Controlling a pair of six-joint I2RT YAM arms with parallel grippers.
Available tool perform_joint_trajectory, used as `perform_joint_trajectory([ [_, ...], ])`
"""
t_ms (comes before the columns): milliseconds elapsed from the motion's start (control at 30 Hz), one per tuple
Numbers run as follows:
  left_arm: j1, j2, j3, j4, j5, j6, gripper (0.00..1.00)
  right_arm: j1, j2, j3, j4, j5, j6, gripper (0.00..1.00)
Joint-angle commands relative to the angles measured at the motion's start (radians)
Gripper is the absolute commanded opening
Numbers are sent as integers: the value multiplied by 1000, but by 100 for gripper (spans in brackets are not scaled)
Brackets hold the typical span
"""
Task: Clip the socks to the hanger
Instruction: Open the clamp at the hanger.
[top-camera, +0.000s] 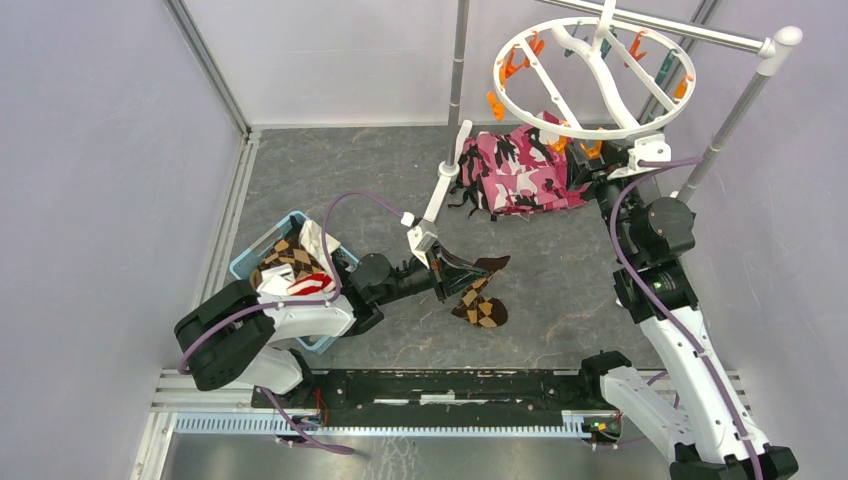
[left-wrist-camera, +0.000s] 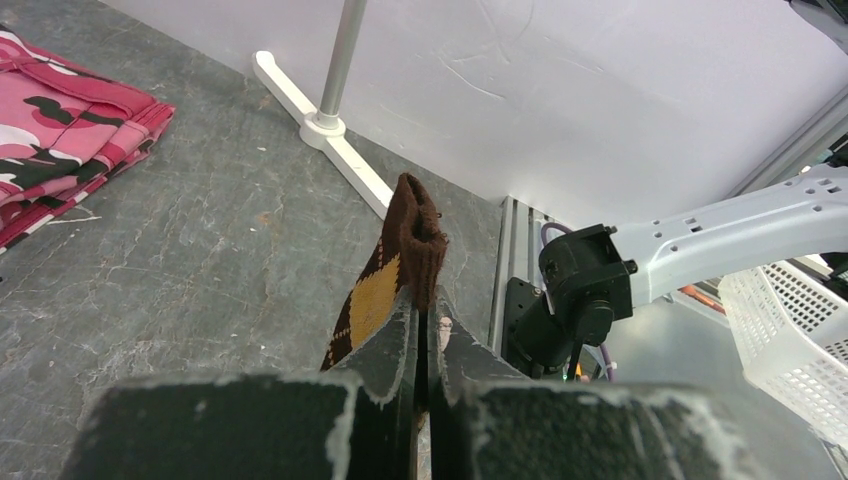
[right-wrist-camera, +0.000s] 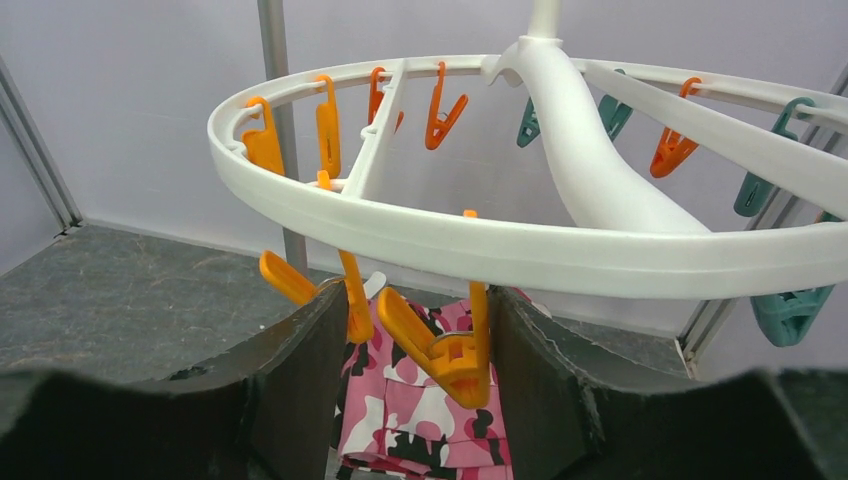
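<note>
My left gripper (top-camera: 450, 272) is shut on the cuff end of a brown-and-tan argyle sock (top-camera: 482, 300). The rest of the sock trails onto the grey floor. In the left wrist view the sock (left-wrist-camera: 395, 265) sticks up from between the closed jaws (left-wrist-camera: 428, 312). More socks lie in the blue basket (top-camera: 262, 250) at the left. The white round hanger (top-camera: 540, 118) hangs at the back right. Beneath its near rim (right-wrist-camera: 450, 240) my right gripper (right-wrist-camera: 415, 315) stands open, its fingers on either side of an orange clothespin (right-wrist-camera: 450, 352).
A pink camouflage cloth (top-camera: 515, 175) lies on the floor below the hanger. The silver rail (top-camera: 680, 35) with white-capped poles carries the hanger; one pole's white foot (top-camera: 440, 195) stands mid-floor. A white mesh basket (left-wrist-camera: 790, 330) sits outside the frame's edge.
</note>
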Motion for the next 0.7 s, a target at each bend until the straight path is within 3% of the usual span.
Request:
perform_joint_trajectory([
  [0, 5, -30, -6, 57, 16, -20, 2, 2, 10, 3, 72, -8, 10, 57],
  [233, 4, -32, -5, 57, 17, -22, 2, 3, 16, 9, 73, -10, 10, 41],
  [467, 4, -21, 3, 57, 16, -22, 2, 4, 13, 25, 51, -20, 42, 6],
  [667, 14, 29, 81, 64, 37, -47, 2, 2, 0, 44, 10, -23, 79, 3],
])
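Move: The orange clamp to be opened hangs from the hanger's near rim, already between the right hand's open fingers, about 1 cm ahead and 1 cm to the right of their midpoint, level with it. A second orange clamp hangs roughly 5 cm left of that one and 1 cm farther out; a teal clamp hangs some 10 cm to its right and 2 cm farther out. From the left hand the clamp is about 14 cm ahead, 16 cm right and 19 cm up. The orange clamp's two legs get pinched between the right fingers, which close on it from a little over half open to nearly shut, their effort rising clearly. The hand otherwise all but stays in place beneath the rim, easing less than 1 cm forward and left. The left hand stays put and keeps its hold on the brown sock. ##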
